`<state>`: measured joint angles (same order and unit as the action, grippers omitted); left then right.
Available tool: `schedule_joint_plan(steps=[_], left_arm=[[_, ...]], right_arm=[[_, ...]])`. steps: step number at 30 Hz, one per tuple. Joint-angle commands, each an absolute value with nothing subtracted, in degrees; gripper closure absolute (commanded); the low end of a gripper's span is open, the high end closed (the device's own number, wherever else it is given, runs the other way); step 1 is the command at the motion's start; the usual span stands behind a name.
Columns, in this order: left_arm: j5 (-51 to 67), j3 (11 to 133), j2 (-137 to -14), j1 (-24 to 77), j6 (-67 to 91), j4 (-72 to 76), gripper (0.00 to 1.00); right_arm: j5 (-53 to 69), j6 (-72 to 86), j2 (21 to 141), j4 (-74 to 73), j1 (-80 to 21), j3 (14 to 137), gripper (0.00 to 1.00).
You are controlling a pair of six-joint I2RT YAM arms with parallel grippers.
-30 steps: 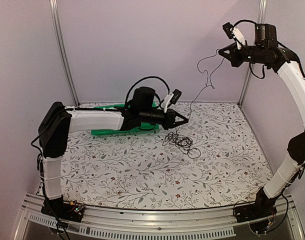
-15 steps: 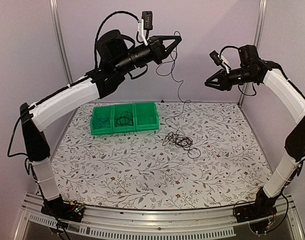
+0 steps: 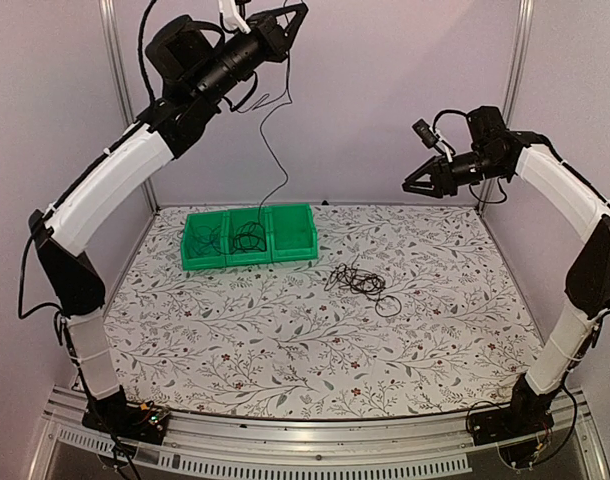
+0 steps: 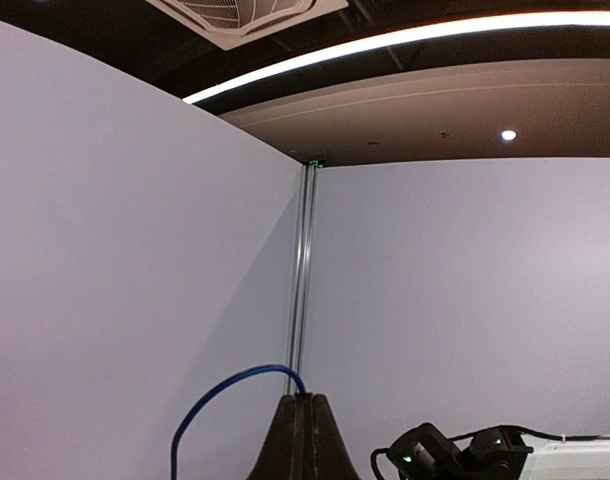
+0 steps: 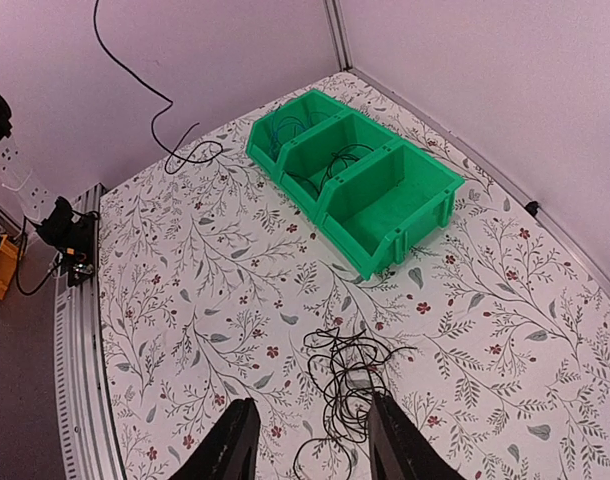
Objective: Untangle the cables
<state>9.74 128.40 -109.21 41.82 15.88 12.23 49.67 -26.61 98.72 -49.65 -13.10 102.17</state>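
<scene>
A loose tangle of black cables (image 3: 360, 282) (image 5: 350, 385) lies on the flowered table, right of centre. High at the top of the overhead view, my left gripper (image 3: 301, 9) (image 4: 305, 398) is shut on one thin cable (image 3: 286, 140), which looks blue (image 4: 220, 385) at the jaws. That cable hangs straight down toward the green bins (image 3: 210, 262). My right gripper (image 3: 406, 187) (image 5: 310, 442) hovers above the tangle, jaws apart with nothing between them.
The green bins (image 5: 410, 235) form a row of three compartments at the back left. The left and middle ones hold coiled cables; the right one has none. Purple walls and metal corner posts enclose the table on three sides.
The left arm rose from low above the table to the top, carrying the cable free of the tangle and over the bins. The right gripper let go, opened and came down.
</scene>
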Motion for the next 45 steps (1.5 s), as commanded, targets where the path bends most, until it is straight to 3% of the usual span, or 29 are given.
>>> schedule_joint_plan(steps=[1,22,35,45], left_arm=[[4.59,130.15,-109.74,39.21,12.72,9.99,1.00],[5.32,137.72,-117.86,28.25,14.55,12.60,1.00],[5.86,131.09,-119.35,25.53,13.64,13.49,1.00],[4.82,114.87,-112.81,25.00,11.90,17.71,1.00]], right_arm=[[49.76,-27.06,99.15,-49.75,-13.08,100.96,0.58],[44.91,-29.00,95.11,-50.06,-13.01,94.40,0.57],[43.87,-29.31,94.93,-49.83,-13.04,93.08,0.57],[42.90,-29.92,94.23,-49.61,-13.06,91.55,0.57]])
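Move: Some 12 cm ahead of the left hand, 17 cm to its left and 59 cm below lies the middle compartment of the green box, the place for the held cable. The left compartment is 13 cm farther left of it, the right compartment about 12 cm to its right; the cable pile lies 5 cm back and 13 cm right of the left hand. From the right hand the pile is roughly 5 cm back, 8 cm left and 30 cm below. Carrying the cable high in its still-shut fingers, the left hand swings forward and left towards the green box while turning some 20 degrees counter-clockwise, then keeps on forward as it sinks, faster at the end: about 18 cm out, 15 cm down. The open right hand eases down roughly 5 cm towards the cable pile, its wrist tilting slightly, touching nothing. ##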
